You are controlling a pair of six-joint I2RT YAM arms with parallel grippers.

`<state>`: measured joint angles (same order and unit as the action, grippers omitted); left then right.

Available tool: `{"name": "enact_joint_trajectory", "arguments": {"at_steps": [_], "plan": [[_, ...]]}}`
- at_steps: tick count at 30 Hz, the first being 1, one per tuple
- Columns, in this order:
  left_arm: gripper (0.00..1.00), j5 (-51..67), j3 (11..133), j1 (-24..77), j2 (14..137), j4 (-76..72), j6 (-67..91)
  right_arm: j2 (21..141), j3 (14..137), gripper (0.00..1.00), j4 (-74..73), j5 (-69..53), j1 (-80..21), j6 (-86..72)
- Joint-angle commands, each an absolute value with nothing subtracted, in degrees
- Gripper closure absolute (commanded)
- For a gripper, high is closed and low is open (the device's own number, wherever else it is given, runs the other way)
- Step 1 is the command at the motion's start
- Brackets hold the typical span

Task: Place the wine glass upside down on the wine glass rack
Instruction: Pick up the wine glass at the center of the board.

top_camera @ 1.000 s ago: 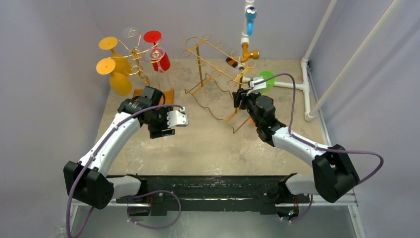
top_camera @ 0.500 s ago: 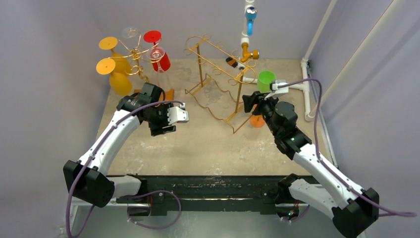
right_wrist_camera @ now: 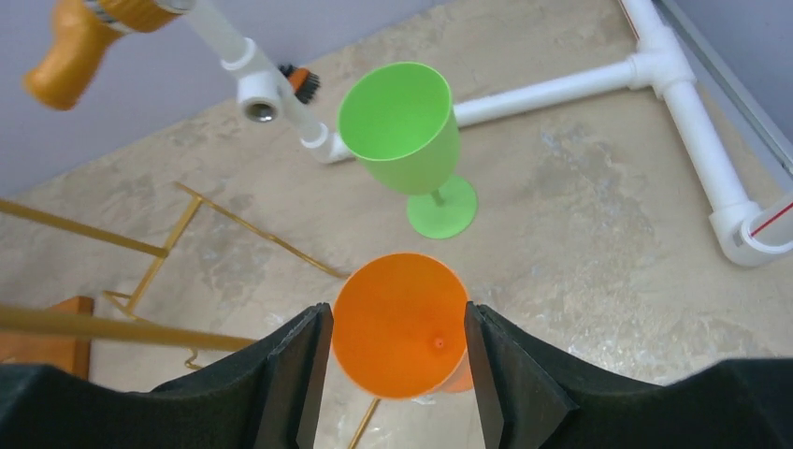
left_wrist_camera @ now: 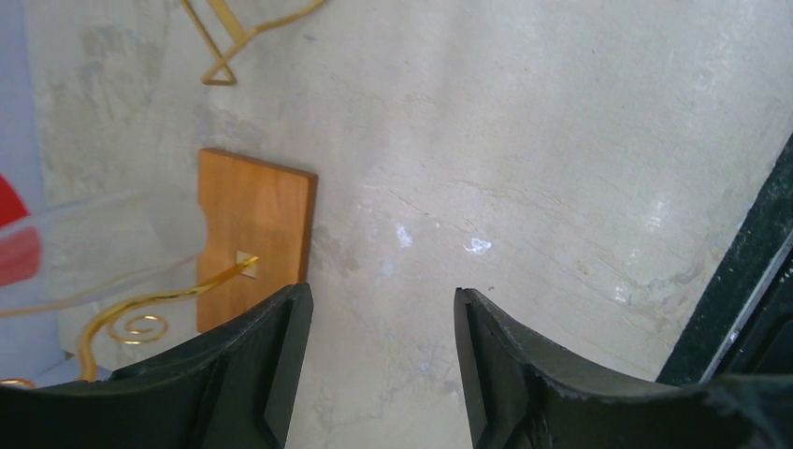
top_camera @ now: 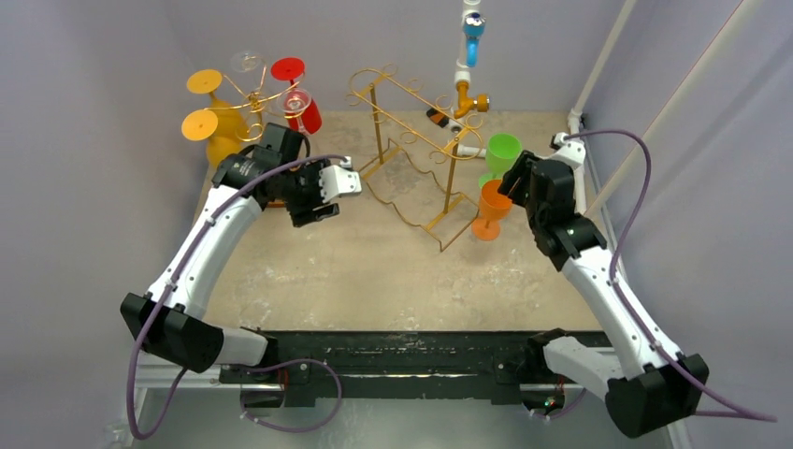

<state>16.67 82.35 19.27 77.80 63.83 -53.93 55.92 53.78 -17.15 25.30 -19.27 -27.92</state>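
An orange wine glass [top_camera: 490, 204] stands upright on the table just right of the gold wire stand. In the right wrist view I look down into its bowl [right_wrist_camera: 400, 323]. My right gripper [right_wrist_camera: 395, 313] is open, its fingers still short of the rim. It hangs just right of the glass [top_camera: 511, 182]. The wine glass rack [top_camera: 254, 95], a gold tree on a wooden base [left_wrist_camera: 252, 234], carries yellow, red and clear glasses at the back left. My left gripper [left_wrist_camera: 382, 295] is open and empty beside that base [top_camera: 323, 195].
A green wine glass [right_wrist_camera: 402, 126] stands upright behind the orange one. A gold wire stand [top_camera: 411, 150] fills the table's middle. White pipes [right_wrist_camera: 692, 103] run along the right edge, with an orange fitting [top_camera: 466, 96] and a blue tube [top_camera: 473, 37] at the back.
My right arm has swung right, away from the gold wire stand, and now hangs just right of the orange glass. The left gripper has shifted a little toward the back, nearer the glass rack.
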Motion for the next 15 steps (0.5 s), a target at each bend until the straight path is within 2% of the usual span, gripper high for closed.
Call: {"name": "enact_joint_trajectory", "arguments": {"at_steps": [1,8,15], "plan": [[0.38,20.3,91.2,19.5,79.1,62.7,-54.1,63.3,62.2,0.38,-19.0,18.0,-13.3,-31.3],[0.37,23.9,106.7,20.8,86.0,63.8,-57.8,77.6,71.3,0.41,-16.9,15.5,-7.9,-30.3],[0.33,23.7,112.6,26.5,91.3,61.5,-61.7,86.8,75.9,0.43,-16.4,16.3,-4.9,-28.8]]}}
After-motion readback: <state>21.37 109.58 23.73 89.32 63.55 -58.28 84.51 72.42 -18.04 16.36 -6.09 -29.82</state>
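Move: The green wine glass stands some 13 cm ahead of the open right hand, about 1 cm to its left, with its middle roughly 12 cm lower. The orange wine glass is only 2 cm ahead and 3 cm left of that hand, equally low, and the tall gold rack stands about 12 cm ahead and 20 cm left. From the left hand the green glass lies about 18 cm ahead, 46 cm right and 8 cm lower, and the tall rack 15 cm ahead and 26 cm right. Forward, easing right and, mostly late on, down, the right hand leaves the orange wine glass behind and closes on the green one, travelling about 12 cm with its fingers still open and tipping some 10 degrees downward. Meanwhile the empty left hand rises about 11 cm, swinging forward and right towards the tall gold rack while its wrist tilts up and turns clockwise. ##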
